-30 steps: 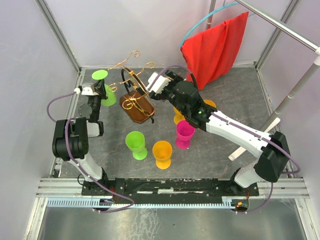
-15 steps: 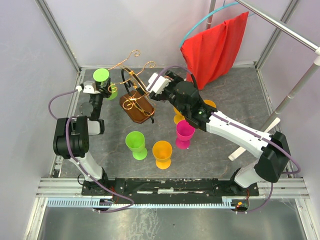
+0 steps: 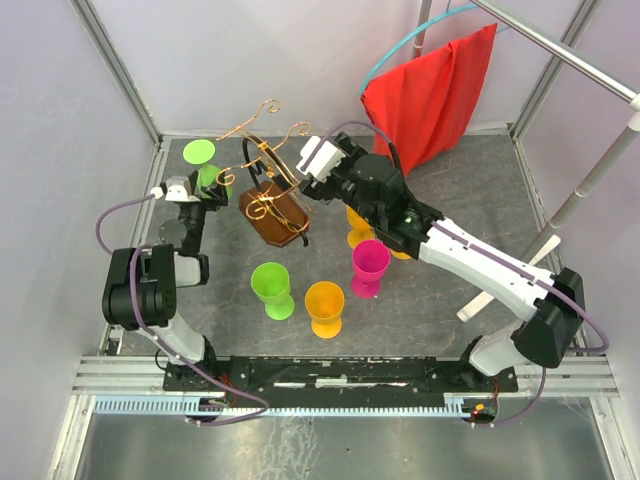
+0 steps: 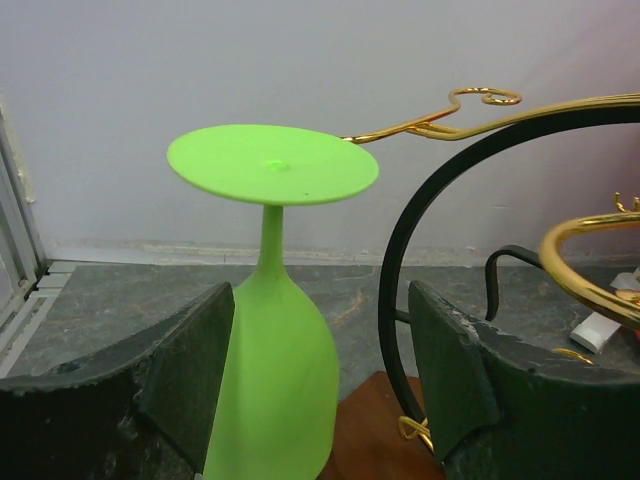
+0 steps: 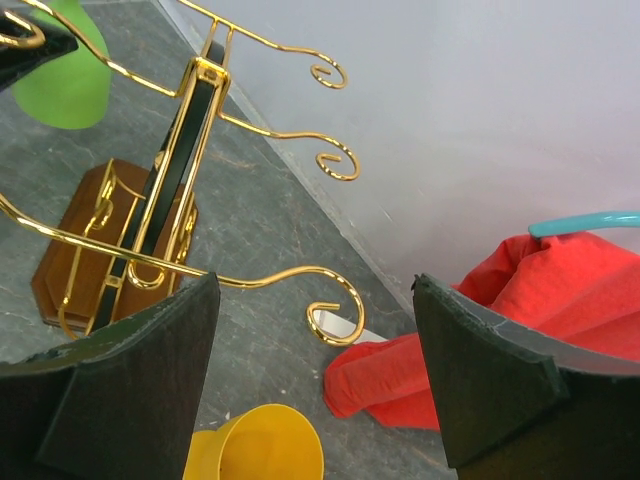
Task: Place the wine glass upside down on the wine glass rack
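The lime-green wine glass [image 4: 272, 350] is upside down, its round foot up, at the left side of the wine glass rack [image 3: 275, 215]. In the top view the glass [image 3: 205, 165] lies by the tip of a gold wire arm; I cannot tell whether the wire bears it. My left gripper [image 4: 320, 340] is open around the bowl, which sits close to the left finger [image 4: 185, 370] with a clear gap to the right one. The rack's black hoop [image 4: 400, 260] stands just beyond. My right gripper [image 5: 315, 330] is open and empty beside the rack's gold scrolls [image 5: 335, 310], right of the post [image 3: 303, 180].
Upright plastic glasses stand in front of the rack: green [image 3: 270, 288], orange [image 3: 324, 305], magenta [image 3: 369, 265] and yellow [image 3: 357, 232]. A red cloth [image 3: 435, 95] hangs at the back right. A white bar [image 3: 500, 290] leans at the right. Walls close in at left and rear.
My left gripper's jaws have spread apart from the green glass's bowl and the hand has drawn back slightly. The glass stays upside down at the rack's left arm. The right arm barely shifted.
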You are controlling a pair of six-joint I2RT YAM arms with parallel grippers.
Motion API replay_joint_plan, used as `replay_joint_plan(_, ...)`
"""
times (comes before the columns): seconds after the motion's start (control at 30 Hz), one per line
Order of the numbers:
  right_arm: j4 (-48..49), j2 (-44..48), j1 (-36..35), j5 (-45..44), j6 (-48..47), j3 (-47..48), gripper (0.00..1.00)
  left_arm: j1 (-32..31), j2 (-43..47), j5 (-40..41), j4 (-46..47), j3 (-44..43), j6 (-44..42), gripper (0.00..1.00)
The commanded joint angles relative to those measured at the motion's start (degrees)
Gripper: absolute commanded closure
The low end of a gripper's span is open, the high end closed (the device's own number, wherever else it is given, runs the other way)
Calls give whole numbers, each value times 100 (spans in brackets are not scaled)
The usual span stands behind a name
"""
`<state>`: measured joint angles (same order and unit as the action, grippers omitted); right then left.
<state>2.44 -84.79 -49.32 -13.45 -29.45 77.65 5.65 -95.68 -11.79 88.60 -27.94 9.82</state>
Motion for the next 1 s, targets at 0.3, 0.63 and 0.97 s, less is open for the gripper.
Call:
replay_joint_plan(0.3, -1753, 99, 19, 656, 1389, 1813, 12, -9, 1654, 591, 441, 928, 382, 5)
replay_joint_plan(0.63, -2287, 520, 19, 209, 1970, 1347, 12, -4, 3908, 1073, -3528, 368, -256, 1)
replay_joint_plan(0.97, -2617, 908, 19, -275, 2299, 1061, 12, -1, 5078, 1462, -4562, 430, -240, 1)
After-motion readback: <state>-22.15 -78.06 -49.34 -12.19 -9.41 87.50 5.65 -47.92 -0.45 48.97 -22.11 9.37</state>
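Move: The green wine glass hangs upside down from the rack's left hook, just clear of the left fingers: about 4 cm ahead and 1 cm left, its middle 1 cm above them. From that hand the rack's middle is some 9 cm ahead, 14 cm right and 7 cm lower. From the right hand, the wine glass is about 12 cm ahead, 28 cm left and 12 cm down; the rack is 17 cm ahead, 13 cm left and 20 cm down; the nearest orange goblet is 10 cm ahead, 8 cm right and 30 cm down. The hanging green wine glass is left behind as the left hand draws straight back, nearly level at first, then climbing steeply, to end about 10 cm back and 10 cm up, spreading its already parted fingers fully and turning slightly counter-clockwise. The right hand, open and empty, backs off from the rack some 5 cm and then drifts right, rising before sinking partway again as it tips downward. ##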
